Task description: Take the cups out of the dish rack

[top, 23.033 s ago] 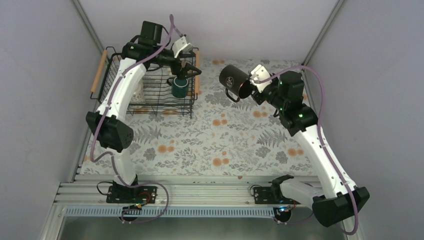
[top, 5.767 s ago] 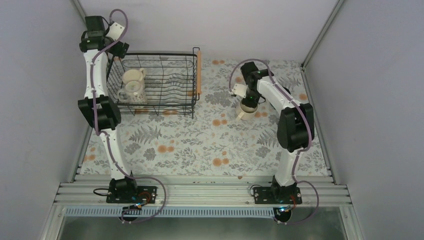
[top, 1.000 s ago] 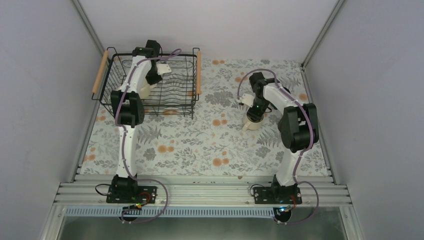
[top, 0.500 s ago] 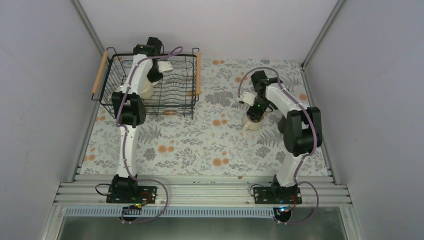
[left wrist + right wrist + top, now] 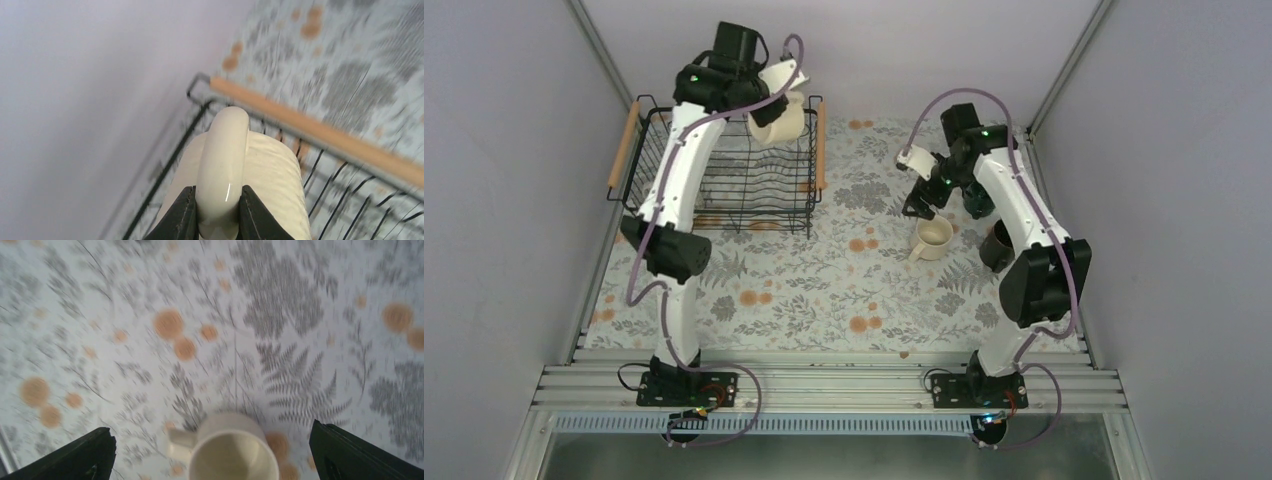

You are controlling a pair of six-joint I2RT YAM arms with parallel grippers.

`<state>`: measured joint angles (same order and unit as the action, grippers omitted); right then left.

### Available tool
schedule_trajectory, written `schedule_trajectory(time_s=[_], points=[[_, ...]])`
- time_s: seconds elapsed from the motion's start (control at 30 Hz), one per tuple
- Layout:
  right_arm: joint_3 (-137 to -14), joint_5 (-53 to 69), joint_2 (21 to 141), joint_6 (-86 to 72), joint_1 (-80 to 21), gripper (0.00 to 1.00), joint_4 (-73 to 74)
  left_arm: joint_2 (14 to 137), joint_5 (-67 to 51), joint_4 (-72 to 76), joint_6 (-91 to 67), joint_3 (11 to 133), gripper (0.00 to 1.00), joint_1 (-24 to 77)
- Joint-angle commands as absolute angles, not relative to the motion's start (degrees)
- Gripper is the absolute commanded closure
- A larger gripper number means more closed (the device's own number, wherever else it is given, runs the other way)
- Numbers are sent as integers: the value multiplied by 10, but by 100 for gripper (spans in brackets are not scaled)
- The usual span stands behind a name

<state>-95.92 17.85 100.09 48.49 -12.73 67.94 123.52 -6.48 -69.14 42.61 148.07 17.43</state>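
Observation:
My left gripper (image 5: 769, 112) is shut on the handle of the wide cream mug (image 5: 784, 122) and holds it in the air over the far right corner of the black wire dish rack (image 5: 724, 205). In the left wrist view the fingers (image 5: 182, 215) pinch the cream handle (image 5: 222, 160) above the rack's wooden bar (image 5: 320, 135). My right gripper (image 5: 921, 195) is open wide and empty above the smaller beige mug (image 5: 932, 237), which stands upright on the cloth and also shows in the right wrist view (image 5: 232, 455). The dark mug (image 5: 997, 247) stands by the right arm. The patterned mug is hidden.
A dark greenish shape (image 5: 977, 198) sits behind the right arm's wrist; it is partly hidden. The floral cloth (image 5: 824, 290) covers the table. Grey walls close in on the left, back and right. The rack's left wooden handle (image 5: 621, 143) lies near the left wall.
My left gripper has lifted the cream mug up out of the rack and to the right. My right gripper has let go of the beige mug, opened and risen away from it.

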Motion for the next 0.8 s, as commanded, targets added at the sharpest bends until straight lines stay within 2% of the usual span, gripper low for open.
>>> schedule_trajectory(time_s=[0.0,0.2,0.57,0.77], points=[[-1025,339,981,497,-131,0,736,1174,-213,-612,356,1491,98,172],[-1081,438,960,495,-132,0,736,1135,-372,-540,313,1439,98,184],[-1162,559,933,501,-132,0,736,1178,-583,-493,258,1482,98,217],[-1154,609,925,500,-132,0,736,1194,-626,-493,269,1510,98,231]])
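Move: The left hand, holding the cream cup by its handle, is bound for the open right gripper, about 30 cm to its right, 14 back and 13 below; the rack's right rail lies some 10 cm right, 3 back and 20 below. From the right hand, the held cup is about 26 cm left, 11 ahead and 9 above. The standing cream cup is roughly 6 cm right, 2 back and 14 below, the green cup 17 right, 7 ahead, equally low. Still pinching the cream cup's handle, the left hand first lifts about 10 cm, then carries on right and back over the rack's right rail towards the right gripper, its fingers swinging round to point rightward. The right hand climbs some 20 cm away from the standing cup, drifting left and a little back, and rolls its wide-open fingers leftward to face the held cup; it comes close without closing. ##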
